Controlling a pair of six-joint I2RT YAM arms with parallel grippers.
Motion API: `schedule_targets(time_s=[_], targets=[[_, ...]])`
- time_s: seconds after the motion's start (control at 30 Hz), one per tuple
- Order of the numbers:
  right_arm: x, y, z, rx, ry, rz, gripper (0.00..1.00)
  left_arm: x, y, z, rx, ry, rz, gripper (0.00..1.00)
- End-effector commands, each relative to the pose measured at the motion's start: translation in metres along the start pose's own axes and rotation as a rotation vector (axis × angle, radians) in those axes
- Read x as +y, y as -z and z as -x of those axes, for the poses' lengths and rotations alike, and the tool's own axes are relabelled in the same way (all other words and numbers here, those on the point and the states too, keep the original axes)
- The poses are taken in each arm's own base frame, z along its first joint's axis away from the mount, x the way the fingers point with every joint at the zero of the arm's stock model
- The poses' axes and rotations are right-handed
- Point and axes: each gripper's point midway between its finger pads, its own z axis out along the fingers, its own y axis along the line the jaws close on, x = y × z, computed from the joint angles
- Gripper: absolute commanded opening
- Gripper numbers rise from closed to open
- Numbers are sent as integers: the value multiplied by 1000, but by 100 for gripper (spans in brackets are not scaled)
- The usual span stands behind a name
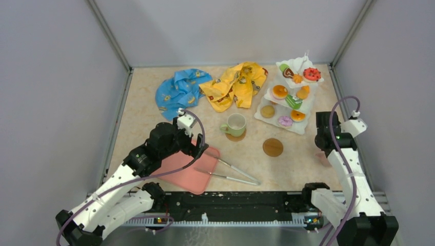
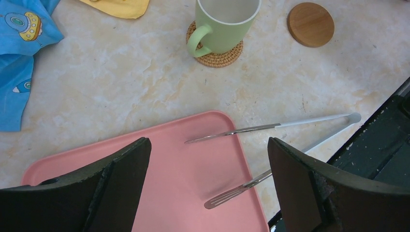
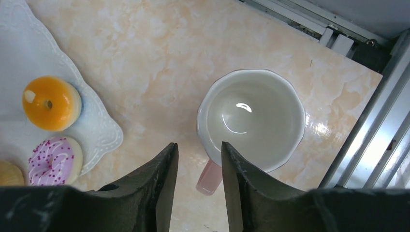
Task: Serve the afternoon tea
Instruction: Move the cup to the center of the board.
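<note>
The white mug (image 3: 251,116) with a pink handle (image 3: 210,178) stands on the table at the far right, by the rail. My right gripper (image 3: 199,147) hovers over it, jaws partly closed. The handle shows between them, with a gap on its left side. The white three-tier stand (image 1: 300,129) carries several toy pastries, among them an orange donut (image 3: 51,102) and a pink sprinkled donut (image 3: 54,159). The pale green mug (image 1: 236,124) sits on a woven coaster (image 2: 215,57). A bare wooden coaster (image 1: 273,147) lies to its right. My left gripper (image 2: 208,140) is wide open above the pink tray (image 2: 159,159), holding nothing.
Metal tongs (image 1: 233,171) lie with their tips on the tray's right edge. Crumpled blue cloth (image 1: 177,92) and yellow cloth (image 1: 236,82) lie at the back. Side walls and the metal rail (image 3: 367,121) close in the right edge beside the white mug.
</note>
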Motion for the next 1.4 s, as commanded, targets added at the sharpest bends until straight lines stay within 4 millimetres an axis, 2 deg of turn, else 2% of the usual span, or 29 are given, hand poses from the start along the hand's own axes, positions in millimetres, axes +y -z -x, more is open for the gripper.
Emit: schedule_targets(time_s=[0.0,0.3,0.63,0.7,0.8,1.03,1.13,1.23,1.37], targets=[[3,-7,1,-8,-49,2,40,-1,0,8,-37,-13,-9,97],[-10,-20,5,-23,-76,-45,39,-1,-1,7,-32,-15,-12,97],[-15,-27,-7,-11,-94,-47,36,-3,-2,7,-31,-19,-19,96],[-13,-26,-6,-10,-94,-43,26,-3,-2,6,-29,-17,-20,96],[-12,-24,-2,-18,-92,-36,0,-3,-2,7,-33,-18,-20,96],[-8,-15,5,-26,-44,23,0,-2,-2,7,-30,-18,-15,96],[-2,-5,6,-10,-44,87,0,-1,-3,6,-24,-19,-13,96],[19,5,3,20,-12,232,0,-1,-3,6,-25,-17,-12,96],[33,19,3,31,7,353,0,-2,-3,6,-25,-16,-15,96]])
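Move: The cup I want is right beside my right hand, about 6 cm to its right, 1 cm back and 5 cm lower, with its pink handle turned left towards my fingers. The dark wooden coaster lies some 17 cm to the hand's left and 2 cm ahead. On the stand's lowest tier, the orange donut is about 13 cm ahead and 6 cm left, the pink donut 11 cm ahead and 11 cm left. From my left hand the cup is roughly 50 cm right and level. I lower my part-open right hand about 2.5 cm, easing it a little to the right so the fingers straddle the cup's handle close under the rim. There I shut them fully and pinch the handle, then start back up and to the left with the cup, about 2.5 cm leftward, turning the hand slightly counter-clockwise. ##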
